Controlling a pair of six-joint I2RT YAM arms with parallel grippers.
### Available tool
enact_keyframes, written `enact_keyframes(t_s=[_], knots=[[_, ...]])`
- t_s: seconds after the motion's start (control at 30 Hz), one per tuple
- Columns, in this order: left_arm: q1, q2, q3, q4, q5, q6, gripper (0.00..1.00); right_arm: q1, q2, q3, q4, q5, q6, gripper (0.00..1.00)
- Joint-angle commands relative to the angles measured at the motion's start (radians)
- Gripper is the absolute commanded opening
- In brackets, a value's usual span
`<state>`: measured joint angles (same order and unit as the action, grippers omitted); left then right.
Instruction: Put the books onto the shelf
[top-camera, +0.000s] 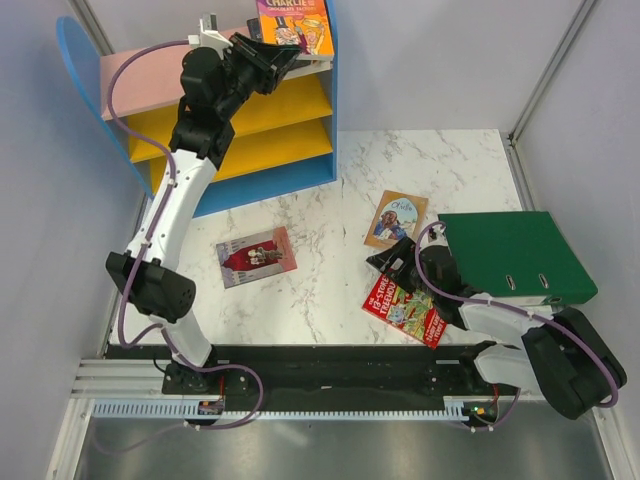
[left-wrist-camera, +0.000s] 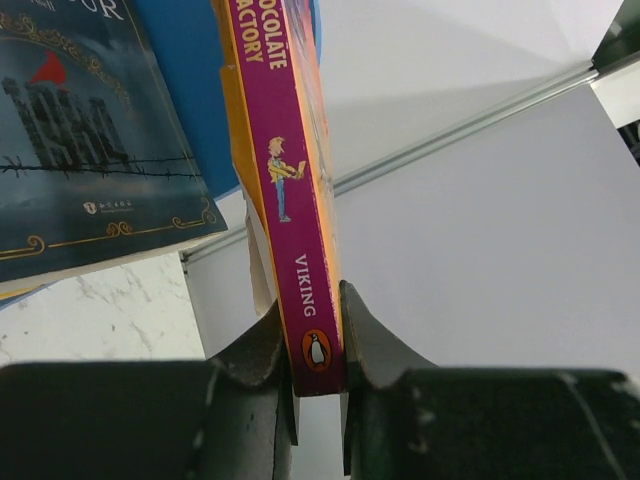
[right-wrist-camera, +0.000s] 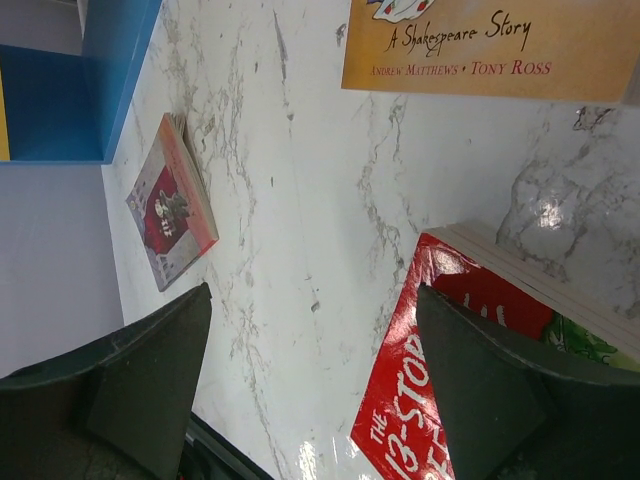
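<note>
My left gripper is shut on the spine of the purple-orange Charlie book, holding it nearly flat, cover up, at the top right of the shelf. A dark blue book shows just beside it, against a blue panel. My right gripper stands open and empty, low over the marble at the edge of the red Treehouse book. The tan book lies just beyond it. The pink-red book lies flat mid-table.
A large green binder lies at the right, beside the right arm. The shelf's blue base stands at the table's far left corner, against grey walls. White marble table runs between the loose books.
</note>
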<state>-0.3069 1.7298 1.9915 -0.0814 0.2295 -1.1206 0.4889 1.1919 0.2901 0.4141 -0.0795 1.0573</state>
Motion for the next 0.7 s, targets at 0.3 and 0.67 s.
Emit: enact_keyframes(t_s=[0.3, 0.67], knots=[[0.009, 0.103, 0.159, 0.106, -0.038, -0.107, 0.02, 0.002, 0.035, -0.005, 0.083, -0.026, -0.010, 0.90], [0.012, 0.165, 0.171, 0.114, -0.045, -0.177, 0.02, 0.002, 0.048, -0.005, 0.092, -0.031, -0.008, 0.91]])
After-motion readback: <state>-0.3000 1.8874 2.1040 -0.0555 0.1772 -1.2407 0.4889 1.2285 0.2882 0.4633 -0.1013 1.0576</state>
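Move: Held by the lower end of its spine, the Charlie book goes onto Nineteen Eighty-Four, which lies on the shelf's pink top; its middle is about 11 cm ahead of my left hand, 3 cm to the right and 7 cm below. The blue right side panel stands some 12 cm to my left hand's right and 9 cm ahead. From my idle right hand, Nineteen Eighty-Four is about 34 cm ahead, 27 cm left and 40 cm up. I keep the Charlie book pinched in my left hand, cover up, and carry it about 5 cm forward over Nineteen Eighty-Four, sinking roughly 2 cm towards it, mostly at the end. As I go, my wrist tips slightly nose-down and rolls its left side down a little, 5 degrees or so each; my fingers don't open. ##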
